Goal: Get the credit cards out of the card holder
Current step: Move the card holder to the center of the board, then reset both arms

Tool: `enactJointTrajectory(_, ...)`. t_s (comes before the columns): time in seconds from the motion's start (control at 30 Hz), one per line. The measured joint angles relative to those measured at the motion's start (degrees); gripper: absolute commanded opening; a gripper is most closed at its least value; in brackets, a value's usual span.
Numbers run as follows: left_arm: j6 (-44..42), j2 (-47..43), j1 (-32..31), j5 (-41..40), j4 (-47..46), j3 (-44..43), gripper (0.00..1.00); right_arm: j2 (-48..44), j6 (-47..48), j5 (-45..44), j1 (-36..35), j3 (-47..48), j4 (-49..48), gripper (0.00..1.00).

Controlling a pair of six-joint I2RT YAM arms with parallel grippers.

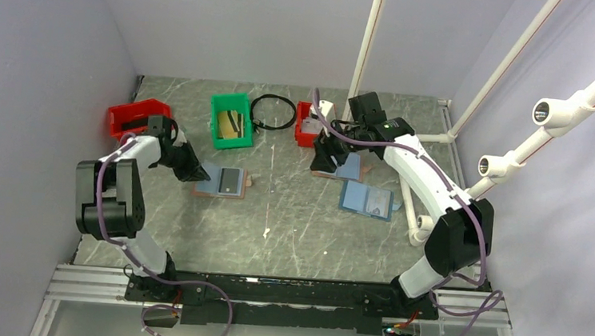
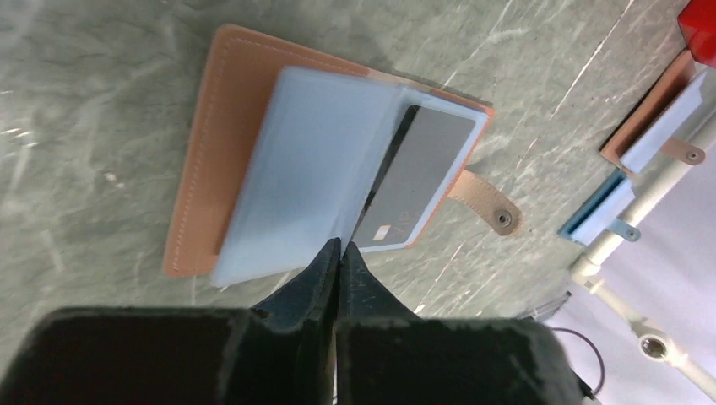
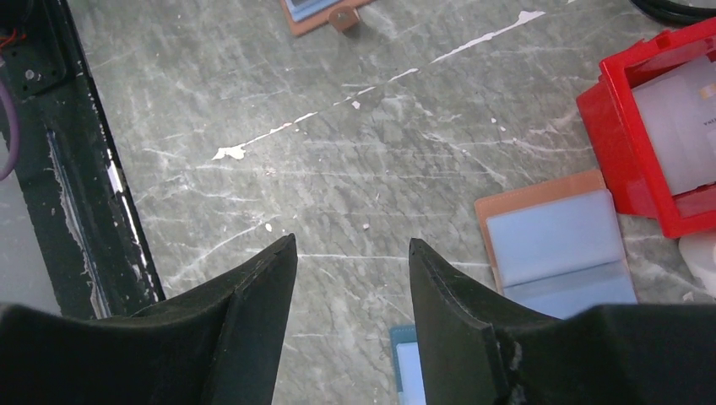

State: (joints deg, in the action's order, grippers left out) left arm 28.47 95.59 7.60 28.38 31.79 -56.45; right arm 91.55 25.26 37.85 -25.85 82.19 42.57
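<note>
The card holder (image 1: 221,180) (image 2: 198,169) lies open on the table at the left, reddish-brown cover down, snap tab (image 2: 490,202) sticking out to one side. A grey credit card (image 2: 414,169) (image 1: 230,180) shows in its pale blue pocket page. Another pale blue page (image 2: 312,169) stands raised over it. My left gripper (image 2: 340,246) (image 1: 194,173) is shut, its tips pinching the lower edge of that raised page. My right gripper (image 3: 352,243) (image 1: 325,160) hangs open over bare table at the back right, nothing between its fingers.
A second reddish-brown holder (image 3: 557,236) (image 1: 349,168) and a blue-cover holder (image 1: 366,199) (image 3: 405,363) lie by the right gripper. Red bins (image 1: 134,117) (image 3: 659,143), a green bin (image 1: 231,119) and a black cable ring (image 1: 273,111) sit at the back. White pipes (image 1: 411,213) stand at the right.
</note>
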Motion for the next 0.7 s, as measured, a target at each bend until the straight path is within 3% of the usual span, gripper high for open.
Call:
enactJointTrajectory(0.07, -0.70, -1.40, 0.22, -1.64, 1.11, -0.57, 0.11, -0.52, 0.26, 0.31, 0.37, -0.02, 0.52, 0.54)
enactJointTrajectory(0.13, -1.36, -4.66, 0.26, -3.65, 2.32, -0.81, 0.21, -1.14, 0.55, 0.70, 0.70, -0.11, 1.31, 0.55)
enactJointTrajectory(0.2, -2.21, -10.43, 0.33, -5.62, 3.58, -0.85, 0.47, -1.88, 1.03, 1.25, 1.03, -0.11, 2.34, 0.56)
enactJointTrajectory(0.27, -2.80, -18.03, 0.37, -7.58, 4.31, -1.44, 0.83, -3.13, 1.75, 1.60, 1.36, -0.11, 3.80, 0.58)
enactJointTrajectory(0.3, -3.02, -21.44, 0.37, -8.66, 4.48, -1.88, 0.96, -3.96, 2.16, 1.70, 1.53, -0.09, 4.76, 0.59)
enactJointTrajectory(0.5, -0.46, -39.93, 0.92, -13.66, 7.32, -4.24, 0.99, -8.70, 4.79, 2.21, 3.52, 2.99, 12.31, 0.71)
enactJointTrajectory(0.6, 1.77, -44.26, 1.22, -10.82, 9.27, -4.66, 0.99, -11.19, 5.77, 3.56, 6.32, 5.16, 15.39, 0.84)
enactJointTrajectory(0.63, 2.73, -45.07, 1.22, -9.62, 9.84, -4.85, 0.99, -11.89, 6.10, 4.44, 7.74, 5.97, 16.35, 0.95)
enactJointTrajectory(0.7, 4.42, -46.27, 1.20, -7.21, 11.21, -6.01, 0.99, -13.20, 6.75, 5.97, 11.04, 8.31, 18.43, 1.00)
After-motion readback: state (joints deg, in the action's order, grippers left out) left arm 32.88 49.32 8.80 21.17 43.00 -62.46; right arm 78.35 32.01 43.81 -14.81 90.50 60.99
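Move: The card holder's middle lies about 4 cm right of the left hand, level with it fore-and-aft and some 3 cm below. The green box stands roughly 20 cm ahead and 4 cm right of that hand, the left red box 17 cm ahead and 26 cm left. From the right hand the card holder lies some 29 cm left, 3 cm back and 17 cm below. The left hand's shut fingertips, already on the card holder's clear pages, drag it left a little and come free as the hand climbs some 23 cm, tilting its fingers up about 40 degrees and opening wide; it draws back about 6 cm late on. The right hand also withdraws from the holder, up about 10 cm, right and a little back, opening further. ##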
